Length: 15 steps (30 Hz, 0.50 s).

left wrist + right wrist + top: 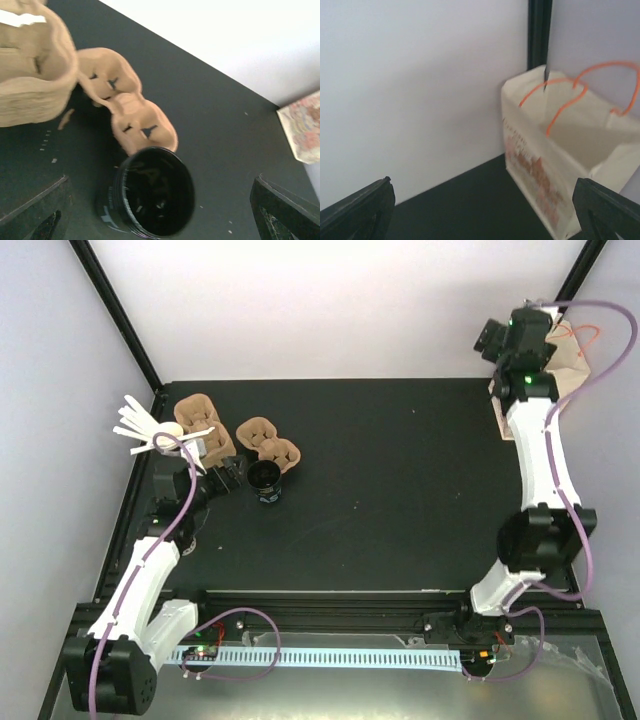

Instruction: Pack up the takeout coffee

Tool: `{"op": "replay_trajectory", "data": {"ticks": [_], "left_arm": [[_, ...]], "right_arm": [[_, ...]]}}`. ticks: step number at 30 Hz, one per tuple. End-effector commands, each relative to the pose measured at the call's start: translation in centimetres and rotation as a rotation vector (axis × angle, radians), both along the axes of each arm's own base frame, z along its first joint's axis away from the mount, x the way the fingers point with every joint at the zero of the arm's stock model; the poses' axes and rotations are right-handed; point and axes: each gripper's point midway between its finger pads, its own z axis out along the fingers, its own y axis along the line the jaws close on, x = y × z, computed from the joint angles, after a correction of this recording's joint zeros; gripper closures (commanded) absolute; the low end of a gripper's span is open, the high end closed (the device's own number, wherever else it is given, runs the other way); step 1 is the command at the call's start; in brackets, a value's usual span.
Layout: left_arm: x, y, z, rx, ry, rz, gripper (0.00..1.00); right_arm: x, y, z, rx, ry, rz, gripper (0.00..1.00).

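Note:
One takeout coffee (266,481), a small black cup with white lettering and a black lid, stands on the black table just in front of a brown pulp carrier (270,444). My left gripper (230,477) sits open just left of it. In the left wrist view the coffee (152,192) stands between and slightly ahead of the spread fingers (35,212), untouched. My right gripper (492,338) hangs open and empty at the far right corner, facing a white paper bag (555,165) with orange handles.
A second pulp carrier (203,427) lies at the far left, seen close up in the left wrist view (35,75). White stirrer sticks (140,426) fan out past the table's left edge. The bag (570,365) stands against the right wall.

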Motion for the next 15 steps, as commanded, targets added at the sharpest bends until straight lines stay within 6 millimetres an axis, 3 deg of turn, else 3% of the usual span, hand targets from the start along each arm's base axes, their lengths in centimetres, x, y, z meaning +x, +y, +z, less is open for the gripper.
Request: {"op": "replay_trajectory", "data": {"ticks": [1, 8, 12, 15], "left_arm": [[-0.3, -2.8, 2.7, -0.062, -0.043, -0.176, 0.01], [-0.1, -4.1, 3.3, -0.061, -0.047, -0.268, 0.01], [-0.4, -4.5, 3.6, -0.058, -0.05, -0.299, 0.01], [-0.8, -4.7, 3.7, -0.06, -0.059, -0.311, 0.01]], "right_arm": [[2.4, -3.3, -0.3, -0.128, 0.125, -0.135, 0.0], [6.7, -7.7, 0.7, -0.283, 0.168, -0.269, 0.0], [7.3, -9.7, -0.5, -0.317, 0.18, -0.286, 0.0], [7.1, -9.6, -0.5, -0.359, 0.129, -0.281, 0.0]]}}
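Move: The paper bag's middle is some 8 cm ahead of the right hand, 11 cm to its right and 22 cm below. From the left hand the black cup lies about 6 cm ahead, 3 cm right and 10 cm lower; the small cup carrier is roughly 9 cm beyond the cup, and the larger carrier stands about 15 cm ahead of that hand and 9 cm to its left. Open right hand swings forward and right towards the bag, about 8 cm each; open left shifts 4 cm right. ##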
